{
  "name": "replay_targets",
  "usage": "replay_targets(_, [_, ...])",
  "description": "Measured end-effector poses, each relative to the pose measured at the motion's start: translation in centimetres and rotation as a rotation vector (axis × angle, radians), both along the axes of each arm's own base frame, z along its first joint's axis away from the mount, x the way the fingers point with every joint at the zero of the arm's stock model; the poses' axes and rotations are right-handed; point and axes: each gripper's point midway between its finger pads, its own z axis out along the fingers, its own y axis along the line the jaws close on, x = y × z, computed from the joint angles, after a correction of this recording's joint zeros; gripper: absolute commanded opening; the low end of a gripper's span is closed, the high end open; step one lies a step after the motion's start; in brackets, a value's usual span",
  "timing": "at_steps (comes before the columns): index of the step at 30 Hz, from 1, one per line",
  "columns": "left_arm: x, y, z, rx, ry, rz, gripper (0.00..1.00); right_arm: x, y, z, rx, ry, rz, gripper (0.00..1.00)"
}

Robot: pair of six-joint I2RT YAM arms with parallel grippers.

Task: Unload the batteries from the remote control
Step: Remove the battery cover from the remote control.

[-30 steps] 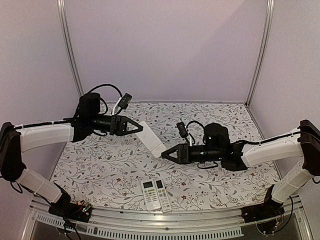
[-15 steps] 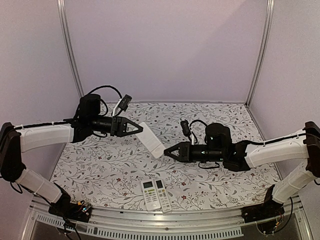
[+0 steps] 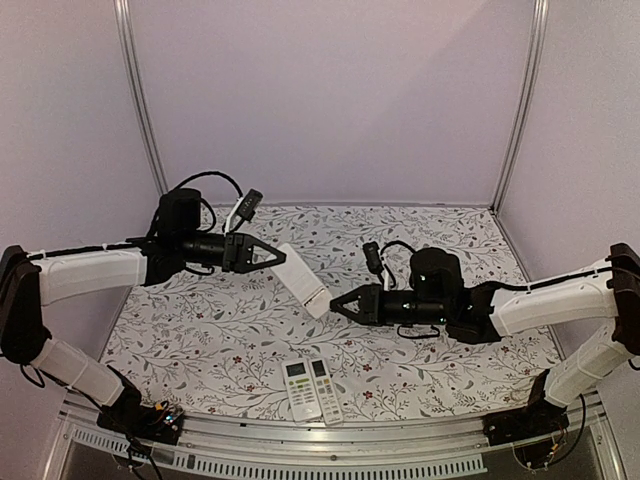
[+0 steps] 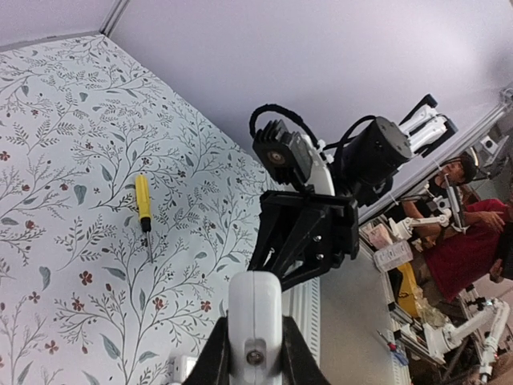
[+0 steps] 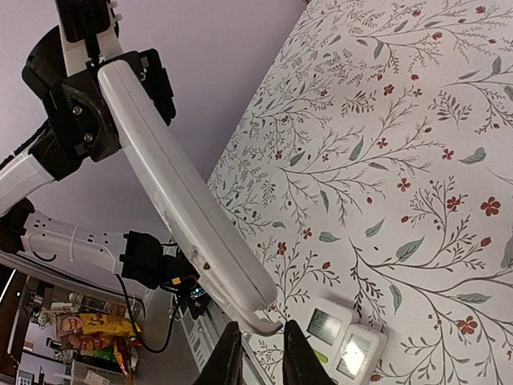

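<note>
My left gripper (image 3: 278,257) is shut on the upper end of a long white remote control (image 3: 303,278), held slanting above the table. In the left wrist view its fingers (image 4: 216,357) clamp the remote's rounded end (image 4: 255,317). My right gripper (image 3: 336,303) is at the remote's lower end. In the right wrist view the remote (image 5: 180,188) runs down to a thin battery cover lip (image 5: 268,326) lifted off its underside. That lip lies between my right gripper's (image 5: 258,349) narrowly closed fingertips. The batteries are hidden.
Two small white remotes with screens (image 3: 297,388) (image 3: 326,385) lie side by side near the table's front edge, also seen below the held remote (image 5: 325,329). A yellow-handled screwdriver (image 4: 143,202) lies on the flowered tablecloth. Pale lavender walls close off the back and sides.
My right gripper has narrowed its jaws at the remote's lower end and shifted slightly. The left arm and the remote have stayed still.
</note>
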Motion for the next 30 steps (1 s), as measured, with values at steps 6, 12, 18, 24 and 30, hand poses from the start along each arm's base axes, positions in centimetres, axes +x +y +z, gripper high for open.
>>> replay_targets(6, [-0.4, 0.0, 0.2, -0.021, 0.019, -0.017, 0.0, -0.3, -0.5, -0.9, -0.017, 0.011, -0.001, 0.15])
replay_targets(12, [-0.3, 0.0, 0.1, -0.018, 0.021, -0.007, 0.0, -0.3, -0.4, -0.9, -0.016, 0.009, 0.0, 0.15])
replay_targets(18, [0.2, 0.1, -0.4, 0.001, 0.027, 0.025, 0.0, -0.3, -0.5, -0.9, -0.018, 0.007, -0.001, 0.17])
replay_targets(24, [0.9, 0.4, -1.1, 0.028, 0.041, 0.069, 0.0, -0.1, -1.5, -0.8, -0.037, -0.007, -0.034, 0.27])
replay_targets(30, [1.3, 0.6, -1.8, 0.054, 0.057, 0.094, 0.0, 0.2, -2.9, -0.1, -0.091, -0.057, -0.083, 0.49])
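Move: The battery cover, already slid partly past the low end of the remote control, is right at my right fingertips, its middle about 3 cm left, 1 cm ahead and 1 cm up. From that hand the remote control's middle is some 6 cm left, 3 cm ahead and 3 cm higher; two spare remotes lie about 16 cm below and 10 cm back, one 2 cm left, one 7 cm left. My left hand has the cover 9 cm right, 4 cm back and 5 cm below. With my right fingertips nearly shut at the cover's jutting end, I dip about 1 cm, bringing the cover down off the remote control, and pause there. Then I draw that hand off to the right, about 2.5 cm, away from the remote control, with a slight rise as the fingers open. My left hand keeps its pinch on the far end, late on easing some 2 cm down and forward. ##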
